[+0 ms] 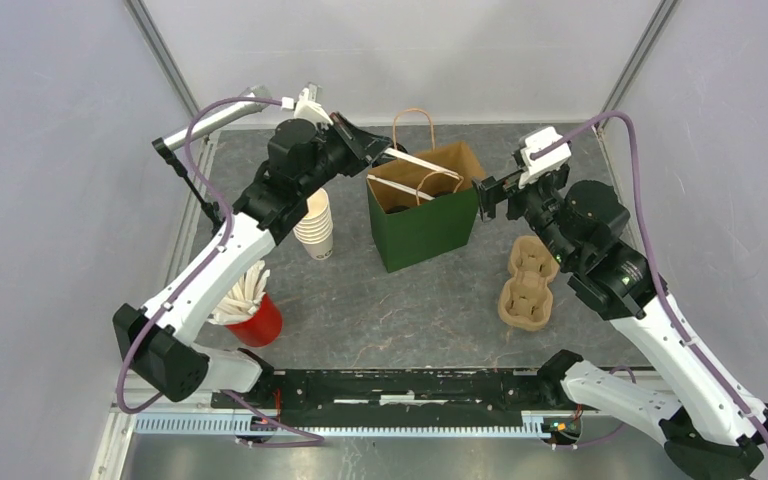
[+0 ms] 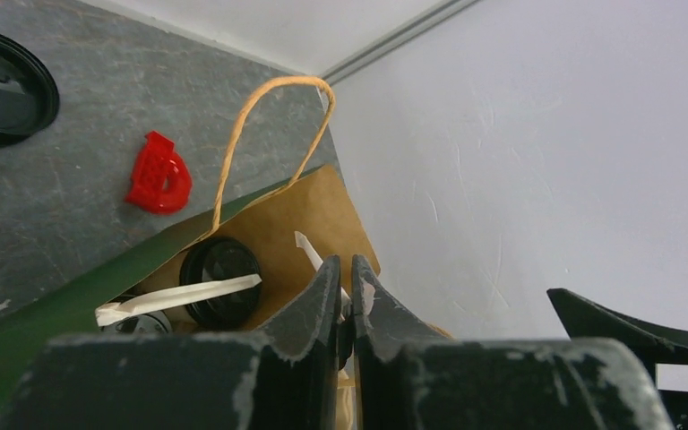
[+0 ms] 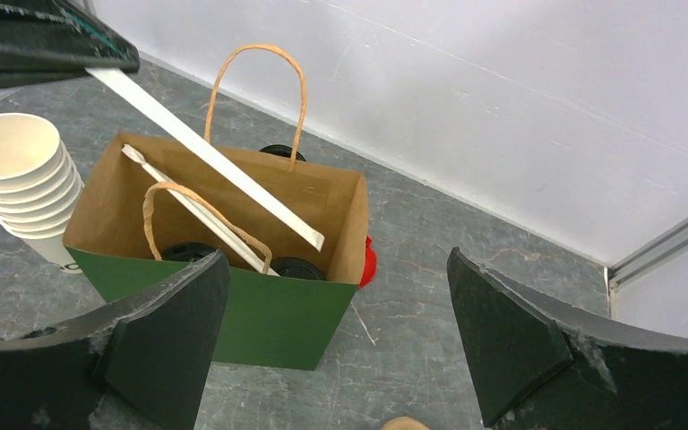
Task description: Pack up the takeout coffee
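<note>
The takeout coffee stands inside the green paper bag (image 1: 422,232). Only its black lids show, two (image 2: 222,282) in the left wrist view and two (image 3: 297,268) (image 3: 188,252) in the right wrist view. My left gripper (image 1: 384,150) (image 2: 345,269) hovers over the bag's back left corner, shut on a white stick (image 3: 206,157) (image 2: 309,251) that slants down into the bag. A second white stick (image 3: 199,212) (image 2: 179,298) lies in the bag across the lids. My right gripper (image 1: 483,197) (image 3: 336,260) is open and empty, just off the bag's right side.
A stack of lidless cream cups (image 1: 315,225) (image 3: 18,175) stands left of the bag. A red cup of white sticks (image 1: 252,315) is at the front left. A cardboard cup carrier (image 1: 527,282) lies right of the bag. Behind the bag lie a red piece (image 2: 159,175) and a loose black lid (image 2: 4,85).
</note>
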{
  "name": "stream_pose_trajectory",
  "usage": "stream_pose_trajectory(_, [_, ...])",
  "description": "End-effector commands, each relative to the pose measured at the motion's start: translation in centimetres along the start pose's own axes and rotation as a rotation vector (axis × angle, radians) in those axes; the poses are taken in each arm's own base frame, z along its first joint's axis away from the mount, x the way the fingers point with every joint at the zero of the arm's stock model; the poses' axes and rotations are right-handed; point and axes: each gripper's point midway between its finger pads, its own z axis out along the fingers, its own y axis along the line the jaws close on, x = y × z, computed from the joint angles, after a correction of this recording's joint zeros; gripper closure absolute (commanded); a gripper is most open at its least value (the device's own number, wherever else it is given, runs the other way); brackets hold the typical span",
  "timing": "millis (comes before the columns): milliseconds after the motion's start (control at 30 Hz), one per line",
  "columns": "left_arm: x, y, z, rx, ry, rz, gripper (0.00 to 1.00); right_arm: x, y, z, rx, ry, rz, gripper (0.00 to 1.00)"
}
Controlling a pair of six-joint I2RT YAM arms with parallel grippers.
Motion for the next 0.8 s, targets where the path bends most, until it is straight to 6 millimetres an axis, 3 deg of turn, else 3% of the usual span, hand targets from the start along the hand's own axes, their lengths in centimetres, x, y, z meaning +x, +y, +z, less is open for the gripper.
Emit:
stream_pose_trajectory(0, [1.8, -0.5, 1.4, 0.091, 0.053, -0.082, 0.8, -1.6, -0.8, 0.1, 0.037, -0.01, 0.029, 0.02])
stream_pose_trajectory(100, [2.5, 0.2, 1.7, 0.078, 0.078, -0.057, 0.76, -1.4, -0.6, 0.4, 0.034, 0.015, 0.042, 0.02])
stream_pose_trajectory(167, [2.0, 0.1, 1.4, 0.069, 0.069, -0.012, 0.71, -1.5, -0.6, 0.3, 0.035, 0.024, 0.053, 0.02])
stream_pose_trajectory(267, [0.7, 0.4, 0.5, 0.021, 0.049, 0.084, 0.46, -1.1, -0.5, 0.2, 0.034, 0.039, 0.063, 0.02])
stream_pose_trajectory(400, [-2.2, 0.8, -1.7, -0.074, 0.016, 0.218, 0.23, -0.1, -0.3, 0.4, 0.035, 0.069, 0.072, 0.02])
stream_pose_trajectory(433, [-2.9, 1.0, -2.5, -0.103, 0.009, 0.262, 0.02, 0.1, -0.2, 0.5, 0.031, 0.079, 0.075, 0.02])
stream_pose_trajectory(567, [-5.7, -0.3, -5.9, -0.147, -0.028, 0.436, 0.0, 0.8, 0.8, 1.4, 0.007, 0.121, 0.131, 0.02])
stream_pose_trajectory(767, [-6.8, -1.3, -11.6, -0.139, -0.043, 0.609, 0.0, 0.4, 2.4, 1.7, -0.053, 0.094, 0.233, 0.02])
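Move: The left hand still grips the wrapped straw by one end; the green bag it is meant for has its middle about 8 cm right, level in reach and some 15 cm below, with one straw already inside. The cup stack stands about 15 cm left and 5 cm back, the black lids some 16 cm straight ahead on the table. From the right hand the bag is about 13 cm left, 6 cm ahead and 16 cm below. Lower the left gripper about 5 cm over the bag, easing a little to the right, then open the fingers wide to let go of the straw. Rise some 10 cm and swing left, drawing slightly back at the end, away from the bag, rolling the hand's left side up about 20 degrees. Meanwhile bring the open right gripper a few centimetres down and left towards the bag, tipping its fingers down. ##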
